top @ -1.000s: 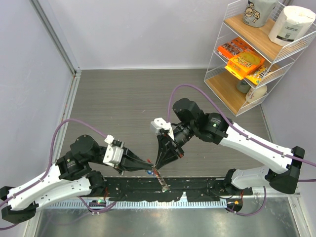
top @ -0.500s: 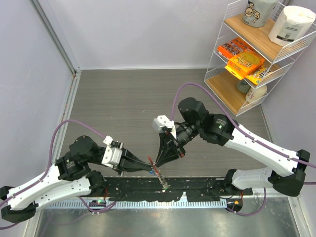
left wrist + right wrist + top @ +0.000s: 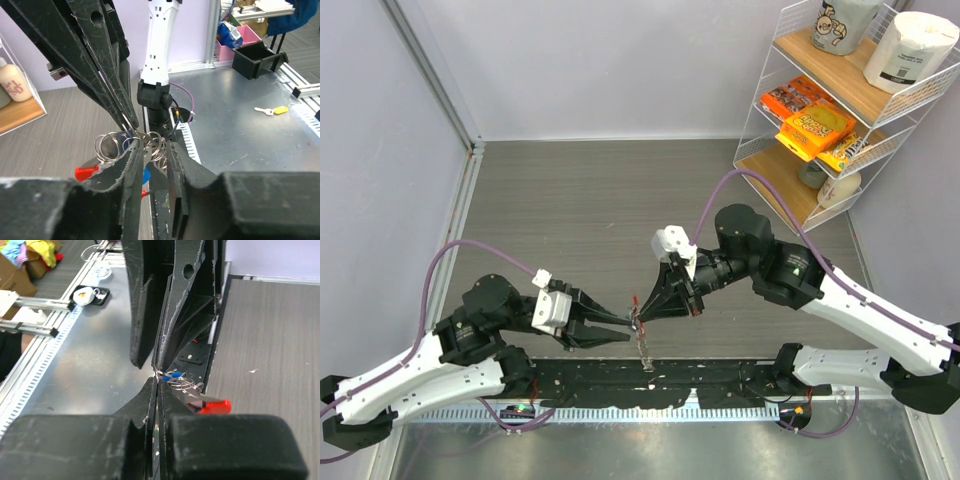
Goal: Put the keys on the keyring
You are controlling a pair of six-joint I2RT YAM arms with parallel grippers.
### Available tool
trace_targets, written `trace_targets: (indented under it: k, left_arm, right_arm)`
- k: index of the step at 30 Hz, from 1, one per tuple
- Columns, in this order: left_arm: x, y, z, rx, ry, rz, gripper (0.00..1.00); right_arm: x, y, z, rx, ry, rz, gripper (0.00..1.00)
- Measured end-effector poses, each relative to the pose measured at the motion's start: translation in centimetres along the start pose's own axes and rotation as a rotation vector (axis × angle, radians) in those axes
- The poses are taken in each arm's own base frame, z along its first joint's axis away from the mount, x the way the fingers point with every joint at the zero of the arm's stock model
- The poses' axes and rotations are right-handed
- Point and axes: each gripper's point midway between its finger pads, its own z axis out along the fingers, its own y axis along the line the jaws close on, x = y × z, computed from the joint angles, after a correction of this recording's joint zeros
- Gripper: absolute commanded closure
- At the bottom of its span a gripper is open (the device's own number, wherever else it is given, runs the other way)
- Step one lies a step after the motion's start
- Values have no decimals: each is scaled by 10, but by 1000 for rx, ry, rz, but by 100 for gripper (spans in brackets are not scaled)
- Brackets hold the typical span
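The keyring [image 3: 641, 340] hangs between both grippers just above the black base rail, its red clip [image 3: 634, 299] on top and its chain dangling. My right gripper [image 3: 640, 317] is shut on a silvery ring wire [image 3: 159, 373]. My left gripper [image 3: 631, 326] meets it tip to tip, jaws nearly closed, with the blue key [image 3: 145, 175] and rings [image 3: 111, 146] at its fingertips. The blue key head [image 3: 175, 375], rings [image 3: 186, 384] and red clip [image 3: 215, 405] show in the right wrist view. The red clip [image 3: 86, 172] also shows in the left wrist view. The green key is out of view.
A white wire shelf [image 3: 820, 170] with snack packs stands at the back right. The black base rail [image 3: 620, 385] and metal front table [image 3: 650, 450] lie below the grippers. A yellow-headed key [image 3: 272, 110] and a black box [image 3: 255, 59] sit on the metal table.
The right gripper has risen slightly with the keyring. The right arm's elbow swung to the right. The chain now hangs free below the tips.
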Motion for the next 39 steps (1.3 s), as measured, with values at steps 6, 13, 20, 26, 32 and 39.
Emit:
trace_targets:
  k: [6,13,20,26,32,39]
  left_arm:
    - [-1,9,0,-59,-2,-13,52]
    - [-17,37,-4,-227,-22,-38,51]
    - [-30,64,-6,-367,-27,-60,51]
    - [-26,67,0,-369,-13,-94,50]
    - [-30,60,4,-332,-32,-121,50]
    - [-36,55,7,-302,-51,-135,54]
  right_arm:
    - [-5,-10,-7,99,-33,-28,94]
    - [-14,-12,-17,190,-84,-85,94]
    - [-24,-10,-27,239,-125,-131,95]
    - [-25,-18,-30,298,-140,-144,95]
    - [-28,-23,-33,342,-156,-154,94]
    - [-34,-24,-33,349,-178,-172,94]
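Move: The keyring is pinched in my right fingertips, its rings about 1 cm ahead of that hand's point, 1 cm left and 1 cm lower. From my left hand they sit right at the tips, roughly 1 cm ahead, 1 cm right and 1 cm below. The red key lies about 4 cm ahead of my left hand, 1 cm right and 2 cm down; the coil hangs level with it, 2 cm right and some 5 cm down. I open my left fingers to about half, swing that hand forward some 6 cm and up 3, turning it about 20 degrees counter-clockwise, then edge it right and back 1 cm while its fingertips tip slightly down, so they straddle the keyring. My right hand keeps its pinch and carries the keyring forward and up about 4 cm each and slightly right, turning clockwise with fingertips tilting up. ##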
